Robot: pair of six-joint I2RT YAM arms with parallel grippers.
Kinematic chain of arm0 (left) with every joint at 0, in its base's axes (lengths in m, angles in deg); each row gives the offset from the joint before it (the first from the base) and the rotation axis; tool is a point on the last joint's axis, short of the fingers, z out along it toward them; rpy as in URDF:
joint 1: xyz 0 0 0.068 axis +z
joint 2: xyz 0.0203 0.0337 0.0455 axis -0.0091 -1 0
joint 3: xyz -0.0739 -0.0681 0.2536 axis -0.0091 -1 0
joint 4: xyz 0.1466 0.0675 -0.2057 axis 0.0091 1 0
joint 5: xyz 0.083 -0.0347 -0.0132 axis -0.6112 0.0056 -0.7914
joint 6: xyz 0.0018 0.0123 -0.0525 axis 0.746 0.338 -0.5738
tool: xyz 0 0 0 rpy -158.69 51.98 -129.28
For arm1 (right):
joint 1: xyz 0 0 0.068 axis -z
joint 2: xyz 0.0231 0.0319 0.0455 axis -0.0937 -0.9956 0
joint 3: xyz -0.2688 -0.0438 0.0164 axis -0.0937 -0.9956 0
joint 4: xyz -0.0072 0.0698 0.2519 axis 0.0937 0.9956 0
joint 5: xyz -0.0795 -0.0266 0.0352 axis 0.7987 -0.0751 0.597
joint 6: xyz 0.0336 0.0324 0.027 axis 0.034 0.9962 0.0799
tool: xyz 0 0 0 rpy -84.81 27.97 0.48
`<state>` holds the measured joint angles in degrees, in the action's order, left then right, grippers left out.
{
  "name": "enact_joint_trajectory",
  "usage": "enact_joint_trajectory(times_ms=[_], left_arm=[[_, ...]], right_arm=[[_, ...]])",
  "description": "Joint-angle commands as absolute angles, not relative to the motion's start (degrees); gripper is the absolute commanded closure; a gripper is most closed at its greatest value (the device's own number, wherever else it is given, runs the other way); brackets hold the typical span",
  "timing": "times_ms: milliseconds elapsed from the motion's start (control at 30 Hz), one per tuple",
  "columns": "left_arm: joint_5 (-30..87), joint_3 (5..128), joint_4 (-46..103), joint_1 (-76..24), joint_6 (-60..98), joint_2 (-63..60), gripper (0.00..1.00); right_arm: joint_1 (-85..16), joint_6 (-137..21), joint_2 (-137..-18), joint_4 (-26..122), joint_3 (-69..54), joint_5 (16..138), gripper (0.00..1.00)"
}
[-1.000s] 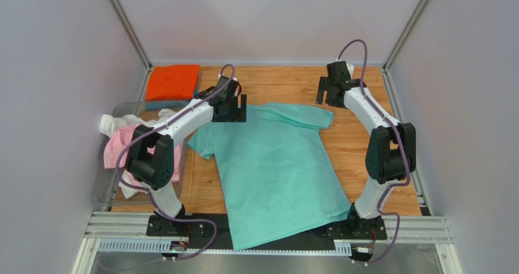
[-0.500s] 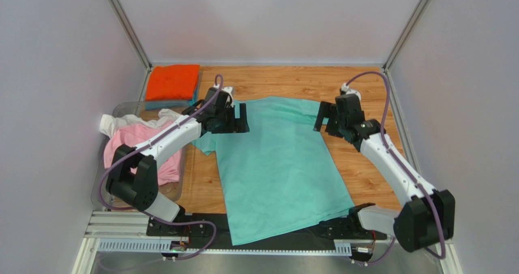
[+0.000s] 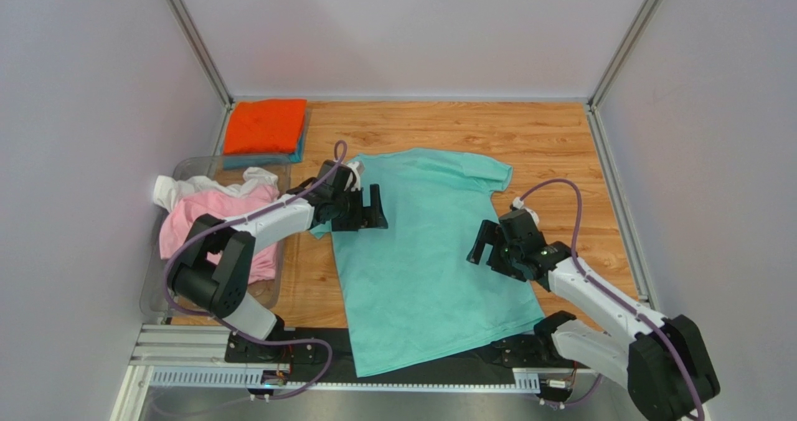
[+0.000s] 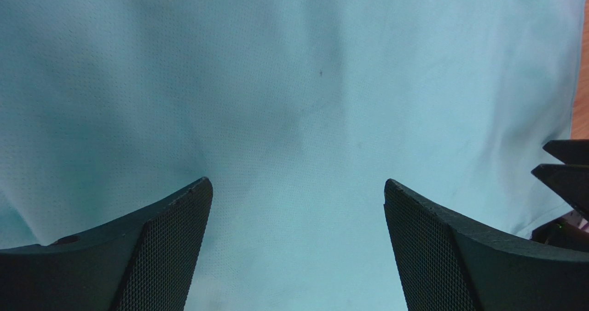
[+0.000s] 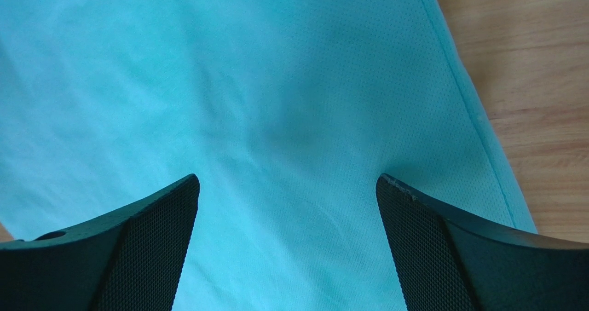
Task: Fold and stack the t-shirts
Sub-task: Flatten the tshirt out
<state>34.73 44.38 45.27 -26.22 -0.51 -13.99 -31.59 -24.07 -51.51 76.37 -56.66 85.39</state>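
A mint-green t-shirt (image 3: 421, 253) lies spread flat on the wooden table, collar at the far end, hem reaching over the near edge. My left gripper (image 3: 363, 208) hovers open over its left chest, beside the left sleeve. In the left wrist view the left gripper (image 4: 296, 181) has only the green cloth (image 4: 290, 83) under its spread jaws. My right gripper (image 3: 484, 243) stands open over the shirt's right side. In the right wrist view the right gripper (image 5: 287, 178) looks down on the shirt (image 5: 242, 83) close to its side edge. Neither holds anything.
A folded orange t-shirt (image 3: 266, 126) lies on a teal-blue one (image 3: 301, 148) at the far left corner. A clear bin (image 3: 154, 290) at the left holds a crumpled pink t-shirt (image 3: 192, 220) and a white one (image 3: 168, 192). Bare wood (image 5: 539, 83) lies right of the shirt.
Both arms drew back toward the near edge. The right gripper came down from beyond the right sleeve to the shirt's right side. The left gripper shifted from the collar onto the left chest.
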Motion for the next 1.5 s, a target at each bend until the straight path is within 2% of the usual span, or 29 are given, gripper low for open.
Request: enact_joint_trajectory(times_ms=[0,200,333,667,800,933,1067,1233,1333,1467], left_arm=[[37.7,42.8,41.3,-26.3,-2.4,-16.0,0.0],[42.4,38.7,37.9,-26.4,-3.9,-18.2,0.0],[46.6,34.1,28.3,-28.4,-9.5,-17.9,0.0],[39.4,23.2,13.6,-44.2,-26.3,-18.2,0.0],[35.6,23.4,10.9,-52.7,-33.0,-19.1,0.0],[34.0,27.8,7.7,-56.8,-34.6,-20.0,0.0],[32.7,33.5,11.0,-58.5,-32.0,-19.4,0.0],[25.4,38.5,23.8,-58.5,-24.2,-12.4,0.0],[15.4,42.3,34.6,-58.3,-18.6,-5.0,0.0],[10.7,47.4,45.2,-52.4,-11.2,-2.3,0.0]], right_arm=[[-31.7,-20.7,-57.2,71.0,-55.5,90.9,0.0],[-26.8,-22.8,-70.6,71.4,-49.0,94.4,0.0],[-22.0,-26.1,-80.2,71.5,-42.7,94.0,0.0],[-18.2,-35.2,-105.8,78.1,-11.6,92.3,0.0],[-18.3,-36.8,-115.6,79.8,0.8,90.4,0.0],[-18.3,-39.0,-124.1,83.5,14.9,88.9,0.0],[-18.5,-41.8,-123.5,87.4,21.1,88.7,0.0],[-18.6,-45.8,-111.4,91.9,19.3,93.4,0.0],[-18.6,-45.4,-101.0,90.4,10.8,97.4,0.0],[-18.6,-40.7,-87.0,86.6,-6.0,99.4,0.0]])
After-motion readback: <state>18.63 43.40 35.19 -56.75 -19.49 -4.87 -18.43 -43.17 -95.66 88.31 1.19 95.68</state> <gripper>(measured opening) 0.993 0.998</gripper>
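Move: The teal t-shirt lies spread out just below both open hands, some 2 cm down: its middle is about 15 cm right and 10 cm back of the left hand, and about 12 cm left and 1 cm back of the right hand. Its left sleeve sits roughly 11 cm left and 3 cm back of the left hand; its right sleeve is about 20 cm straight ahead of the right hand. With fingers wide open, both hands sink about 2 cm to the t-shirt and sweep low over the cloth, the right one some 30 cm forward past its right sleeve, the left one diagonally back and right towards the near hem, rolling about 25 degrees. Both then lift clear, the right drawing back as it rises, the left easing forward and left. ##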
